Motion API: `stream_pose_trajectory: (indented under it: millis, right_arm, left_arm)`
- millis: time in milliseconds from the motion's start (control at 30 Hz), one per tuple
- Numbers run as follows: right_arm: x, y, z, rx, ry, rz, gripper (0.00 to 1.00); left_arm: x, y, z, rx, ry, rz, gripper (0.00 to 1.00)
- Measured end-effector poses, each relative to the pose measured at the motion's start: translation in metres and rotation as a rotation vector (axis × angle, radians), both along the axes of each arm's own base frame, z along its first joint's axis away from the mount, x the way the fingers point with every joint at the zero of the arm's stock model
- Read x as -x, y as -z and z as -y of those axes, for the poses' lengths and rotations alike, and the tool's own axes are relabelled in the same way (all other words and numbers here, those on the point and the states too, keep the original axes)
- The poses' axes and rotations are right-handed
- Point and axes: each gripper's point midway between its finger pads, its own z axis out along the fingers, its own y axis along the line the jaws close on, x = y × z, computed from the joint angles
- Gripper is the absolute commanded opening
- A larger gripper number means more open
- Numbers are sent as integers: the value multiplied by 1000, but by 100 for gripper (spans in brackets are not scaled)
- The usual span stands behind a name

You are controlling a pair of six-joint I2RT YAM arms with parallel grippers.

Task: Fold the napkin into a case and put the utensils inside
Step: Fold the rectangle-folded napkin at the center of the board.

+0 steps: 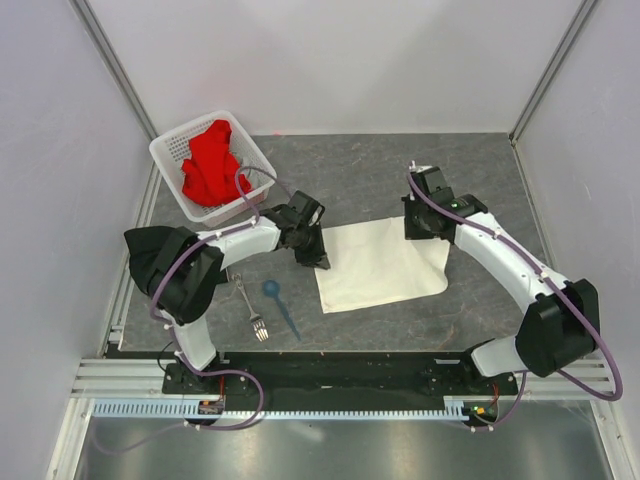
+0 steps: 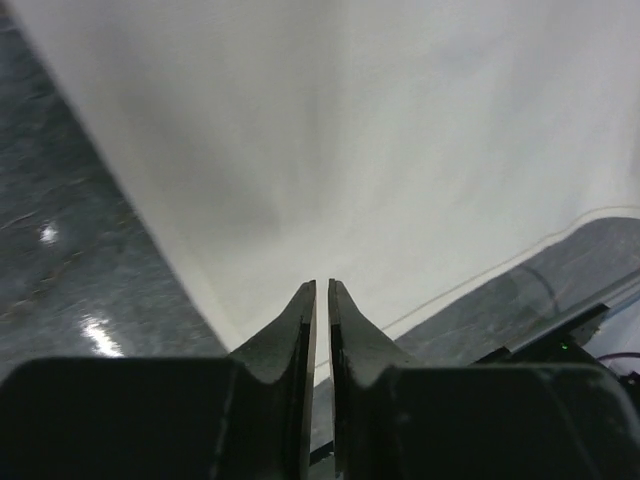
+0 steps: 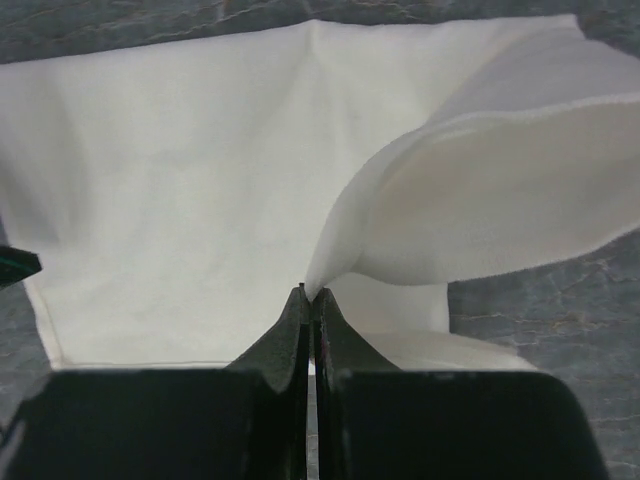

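Observation:
The cream-white napkin [image 1: 380,268] lies in the middle of the grey table, and no narrow case shape shows. My left gripper [image 1: 320,258] is at its left corner. In the left wrist view the jaws [image 2: 322,285] stand a thin slit apart with the napkin [image 2: 400,150] corner between them. My right gripper [image 1: 418,232] is at the far right corner. In the right wrist view it [image 3: 312,292] is shut on a raised flap of the napkin [image 3: 180,180], which curls up to the right. The silver fork [image 1: 252,310] and blue spoon [image 1: 278,300] lie left of the napkin.
A white perforated basket [image 1: 170,150] holding a red cloth [image 1: 212,165] stands at the back left. A black thing lies under the left arm. White walls close in the table on three sides.

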Motion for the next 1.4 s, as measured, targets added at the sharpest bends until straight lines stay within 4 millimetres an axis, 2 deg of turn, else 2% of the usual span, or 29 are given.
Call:
stream_pose_trajectory:
  millis: [133, 300, 533, 633, 767, 1167, 1400]
  right_arm:
    - [9, -5, -38, -36, -65, 9, 0]
    - [21, 3, -83, -111, -106, -16, 0]
    - [28, 27, -131, -191, -128, -75, 0]
    - [32, 37, -142, -206, -134, -105, 0]
    - [35, 40, -153, -237, -136, -122, 0]
    - [34, 36, -171, -342, -87, -145, 0]
    - [35, 49, -180, -368, -86, -184, 0]
  left_arm:
    - [23, 34, -29, -78, -21, -66, 14]
    - [25, 34, -29, -65, -16, -44, 13]
    - [25, 35, -29, -50, -17, -19, 13]
    - [25, 34, -29, -44, -18, -9, 13]
    - [27, 34, -32, -42, -21, 2, 13]
    - [28, 34, -33, -37, -24, 16, 12]
    - [28, 34, -34, -33, -24, 22, 12]
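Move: The napkin's left edge, its middle, lies about 3 cm back and 2 cm to the left of the left hand, some 4 cm below it. The right hand already pinches the lifted right end; from there that left edge is roughly 23 cm to the left, 4 cm back and 13 cm down. The blue spoon lies about 12 cm left of the left hand and 10 cm nearer the base, the fork some 22 cm left and 11 cm back. The napkin's right end, still pinched, is carried about 18 cm left and slightly back over the cloth towards the left edge, sinking some 5 cm, while the right wrist rolls about 20 degrees so its left side rises. The left hand, fingers staying nearly shut, quickly drops about 3 cm while going left and back, then stays pressing on the cloth by the left edge. ##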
